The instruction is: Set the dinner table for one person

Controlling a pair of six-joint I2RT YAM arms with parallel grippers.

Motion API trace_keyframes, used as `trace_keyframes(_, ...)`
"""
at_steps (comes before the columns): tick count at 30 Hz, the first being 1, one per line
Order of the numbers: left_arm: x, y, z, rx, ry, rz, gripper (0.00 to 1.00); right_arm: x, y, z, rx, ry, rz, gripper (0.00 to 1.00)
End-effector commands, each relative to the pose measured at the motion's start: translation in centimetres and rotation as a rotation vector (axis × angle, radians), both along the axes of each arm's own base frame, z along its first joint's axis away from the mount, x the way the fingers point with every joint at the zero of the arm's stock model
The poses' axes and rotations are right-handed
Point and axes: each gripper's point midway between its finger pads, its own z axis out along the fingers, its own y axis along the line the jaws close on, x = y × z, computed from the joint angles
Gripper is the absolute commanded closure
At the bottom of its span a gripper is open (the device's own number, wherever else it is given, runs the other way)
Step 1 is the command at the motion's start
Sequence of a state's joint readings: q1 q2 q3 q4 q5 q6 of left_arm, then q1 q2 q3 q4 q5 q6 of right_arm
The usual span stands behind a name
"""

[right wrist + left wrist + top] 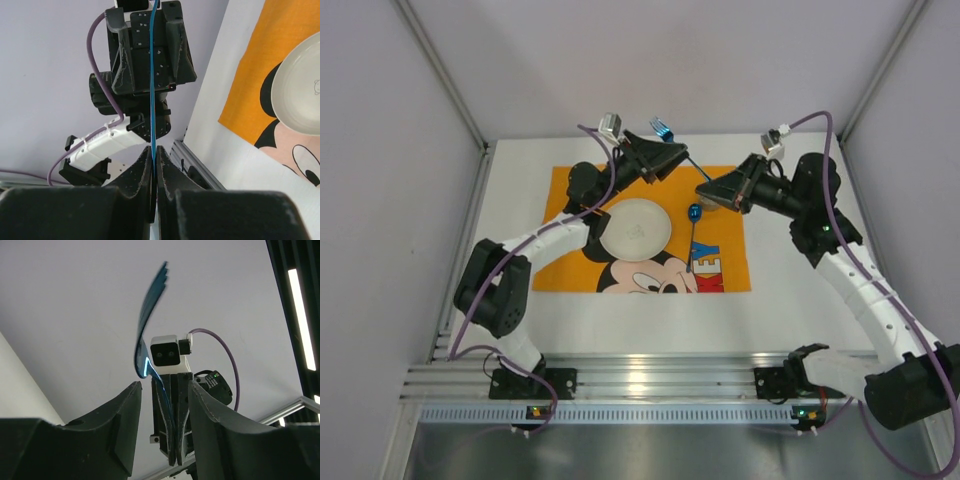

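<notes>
A blue fork (672,143) hangs in the air over the far edge of the dinner table (553,342), tines (661,127) pointing away. My right gripper (705,190) is shut on its handle; in the right wrist view the handle (152,100) runs as a thin blue line into the pinched fingertips of the right gripper (153,149). My left gripper (675,157) faces the right one. In the left wrist view the fork (145,340) passes between the fingers (125,425) of the left gripper (164,386), which stand apart without touching it.
An orange Mickey Mouse mat (570,195) lies on the table. On it sit a white plate (635,228) and, to the plate's right, a blue spoon (692,235). An aluminium rail (650,380) runs along the near edge.
</notes>
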State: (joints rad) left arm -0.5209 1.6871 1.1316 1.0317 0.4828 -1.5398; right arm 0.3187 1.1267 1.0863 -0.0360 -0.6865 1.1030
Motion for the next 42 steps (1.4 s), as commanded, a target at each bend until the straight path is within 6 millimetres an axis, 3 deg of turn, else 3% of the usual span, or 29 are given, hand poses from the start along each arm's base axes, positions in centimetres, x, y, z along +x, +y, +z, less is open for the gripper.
trace_keyframes(1, -0.6, -0.5, 2.4, -0.051, -0.090, -0.020, 0.53, -1.1, 0.0, 1.9, 0.029, -0.086, 0.013, 1.00)
trace_keyframes(4, -0.5, -1.0, 2.1, -0.050, -0.085, -0.032, 0.62, -1.0, 0.1, 1.9, 0.031, -0.084, 0.019, 1.00)
trace_keyframes(5, -0.4, -1.3, 1.9, -0.044, -0.078, -0.037, 0.81, -1.1, 0.2, 2.0, 0.034, -0.086, 0.025, 1.00)
trace_keyframes(7, -0.1, -1.6, 1.5, -0.034, -0.068, -0.040, 0.99, -0.9, 0.2, 2.1, 0.037, -0.088, 0.027, 1.00)
trace_keyframes(11, 0.9, -2.0, 0.6, 0.032, -0.055, -0.029, 1.00, -0.9, 0.1, 2.1, 0.034, -0.097, 0.020, 1.00)
trace_keyframes(12, 1.0, -2.3, -0.3, 0.082, -0.028, -0.049, 1.00, -0.9, 0.2, 2.0, 0.031, -0.096, 0.023, 1.00)
trace_keyframes(13, 1.6, -2.1, -1.0, 0.125, -0.031, -0.046, 1.00, -0.8, 0.2, 1.7, 0.024, -0.089, 0.024, 0.70)
trace_keyframes(14, 1.8, -2.0, -0.5, 0.144, -0.046, -0.058, 1.00, -0.7, 0.2, 1.3, 0.011, -0.082, 0.023, 0.48)
trace_keyframes(15, 2.3, -2.0, -1.6, 0.179, -0.031, -0.086, 1.00, -0.8, 0.1, 1.3, 0.004, -0.081, 0.022, 0.29)
trace_keyframes(16, 2.0, -1.4, -2.9, 0.232, -0.011, -0.163, 1.00, -0.7, 0.1, 1.3, -0.001, -0.092, 0.018, 0.01)
trace_keyframes(18, 2.0, -0.1, -4.0, 0.266, 0.000, -0.212, 1.00, -0.9, -0.5, 0.6, -0.046, -0.065, 0.009, 0.00)
trace_keyframes(21, 3.1, 3.7, -8.0, 0.386, 0.103, -0.245, 1.00, -1.1, -2.2, -0.1, -0.111, -0.057, -0.023, 0.00)
trace_keyframes(22, 4.3, 6.2, -9.5, 0.463, 0.044, -0.197, 1.00, -0.9, -3.1, -0.6, -0.132, -0.053, -0.046, 0.00)
trace_keyframes(23, 4.2, 7.8, -12.5, 0.548, 0.226, -0.213, 1.00, -1.4, -3.6, -0.8, -0.136, -0.051, -0.046, 0.00)
trace_keyframes(24, 4.6, 9.2, -14.5, 0.622, 0.276, -0.203, 1.00, -1.5, -4.0, -1.1, -0.143, -0.045, -0.052, 0.00)
trace_keyframes(25, 5.2, 12.0, -17.1, 0.767, 0.229, -0.162, 1.00, -1.8, -4.3, -2.3, -0.163, -0.019, -0.053, 0.00)
trace_keyframes(26, 4.3, 14.2, -18.7, 0.900, 0.390, -0.155, 1.00, -1.9, -4.5, -2.8, -0.171, -0.006, -0.058, 0.00)
trace_keyframes(27, 4.1, 15.8, -21.7, 0.977, 0.488, -0.182, 1.00, -2.3, -4.6, -3.1, -0.174, 0.002, -0.058, 0.00)
trace_keyframes(30, 4.1, 20.8, -25.6, 1.128, 0.546, -0.115, 1.00, -3.1, -5.3, -5.5, -0.191, 0.064, -0.055, 0.00)
trace_keyframes(36, 2.2, 25.8, -30.9, 1.436, 0.656, -0.148, 1.00, -4.2, -5.8, -7.8, -0.242, 0.116, -0.044, 0.00)
trace_keyframes(42, 2.8, 27.8, -34.4, 1.561, 0.636, -0.161, 1.00, -4.4, -5.9, -9.7, -0.258, 0.167, -0.035, 0.00)
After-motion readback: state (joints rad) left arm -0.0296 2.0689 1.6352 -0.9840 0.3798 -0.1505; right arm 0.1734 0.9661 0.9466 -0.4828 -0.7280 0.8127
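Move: The fork hangs in the air between the hands: its neck is between the left hand's half-open fingers, its middle some 3 cm right, 2 cm back and 1 cm lower; from the right hand, shut on the handle, that middle is about 5 cm ahead, 6 cm left and 1 cm higher. From the left hand, the plate lies about 7 cm ahead, 9 cm left and 36 cm below, the spoon 4 cm ahead and 7 cm right, as low. The left fingers pinch the fork just behind its head, then the right fingers let go of the handle and open wide. The left hand carries the fork some 25 cm left and over 30 cm down to the mat's left part, swinging out forward and back again while rolling about 90 degrees. The right hand withdraws down about 10 cm, rightward and slightly back. ##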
